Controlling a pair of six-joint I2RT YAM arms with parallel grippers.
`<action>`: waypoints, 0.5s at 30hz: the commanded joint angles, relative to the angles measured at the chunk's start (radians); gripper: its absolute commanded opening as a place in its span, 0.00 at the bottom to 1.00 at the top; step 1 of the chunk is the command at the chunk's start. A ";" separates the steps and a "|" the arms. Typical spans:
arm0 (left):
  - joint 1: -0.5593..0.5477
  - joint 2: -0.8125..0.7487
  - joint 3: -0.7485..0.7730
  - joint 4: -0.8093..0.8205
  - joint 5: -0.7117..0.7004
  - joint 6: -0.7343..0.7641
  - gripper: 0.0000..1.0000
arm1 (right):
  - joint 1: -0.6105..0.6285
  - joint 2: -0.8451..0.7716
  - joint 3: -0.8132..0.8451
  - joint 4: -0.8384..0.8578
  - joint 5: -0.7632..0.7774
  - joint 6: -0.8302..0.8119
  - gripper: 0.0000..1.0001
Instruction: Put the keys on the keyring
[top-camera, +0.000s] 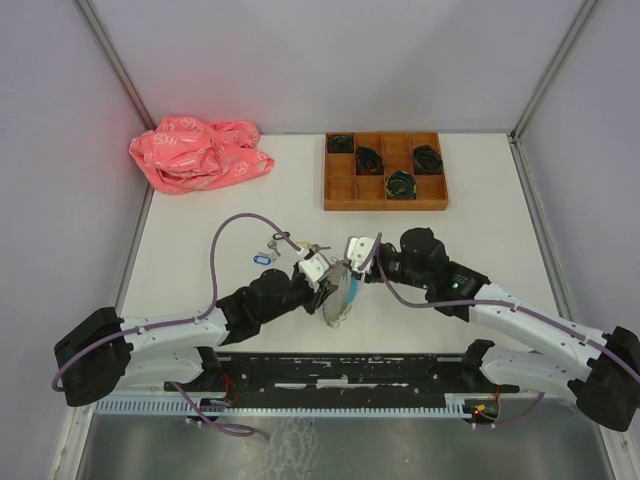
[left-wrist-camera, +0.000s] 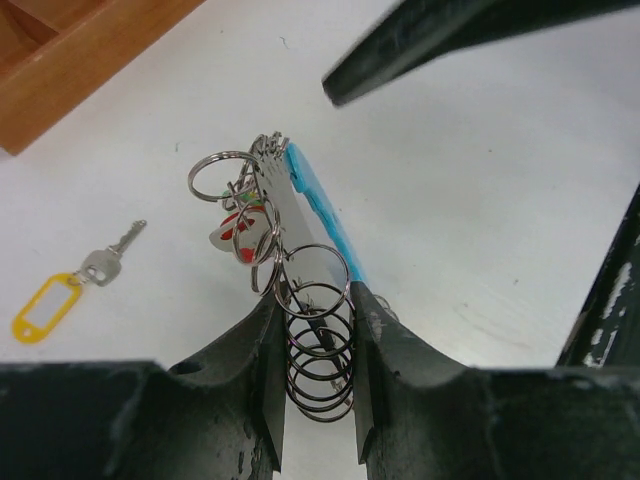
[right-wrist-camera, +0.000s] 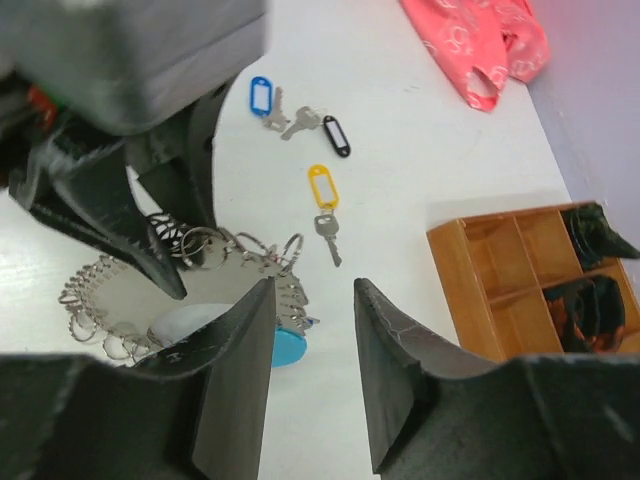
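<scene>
The keyring (left-wrist-camera: 283, 205), a hoop of silvery rings with a light-blue section, is held on edge above the table by my left gripper (left-wrist-camera: 318, 296), which is shut on its split rings. In the top view the keyring (top-camera: 340, 292) hangs between the left gripper (top-camera: 324, 274) and the right gripper (top-camera: 358, 248). My right gripper (right-wrist-camera: 312, 285) is open with nothing between its fingers, right beside the keyring (right-wrist-camera: 240, 255). Three keys lie loose on the table: one with a yellow tag (right-wrist-camera: 322, 190), one with a blue tag (right-wrist-camera: 262, 97), and one with a black tag (right-wrist-camera: 335, 135).
A wooden compartment tray (top-camera: 385, 195) holding black coiled bundles stands at the back right. A crumpled pink bag (top-camera: 198, 152) lies at the back left. The yellow-tagged key (left-wrist-camera: 60, 298) rests left of the held ring.
</scene>
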 joint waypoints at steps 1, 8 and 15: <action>-0.007 -0.026 0.082 -0.026 -0.057 0.187 0.03 | 0.001 -0.052 0.124 -0.099 0.159 0.306 0.47; -0.007 -0.016 0.133 -0.059 -0.078 0.492 0.03 | 0.000 -0.076 0.299 -0.386 0.336 0.537 0.57; -0.008 0.020 0.171 -0.117 0.080 0.779 0.03 | -0.009 -0.070 0.405 -0.592 0.337 0.620 0.71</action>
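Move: The left hand keeps the keyring pinched; its middle hangs about 3 cm to that hand's right, level fore and aft, and 2 cm below. From the empty right hand the keyring lies some 5 cm back, 3 cm left and 8 cm down. On the table 18 cm below that hand, the yellow-tagged key is 4 cm ahead and 9 cm left, the black tag 6 cm ahead and 17 cm left. Opening wider, the right hand rises about 8 cm and rightward from the keyring the left lifts and tilts. ##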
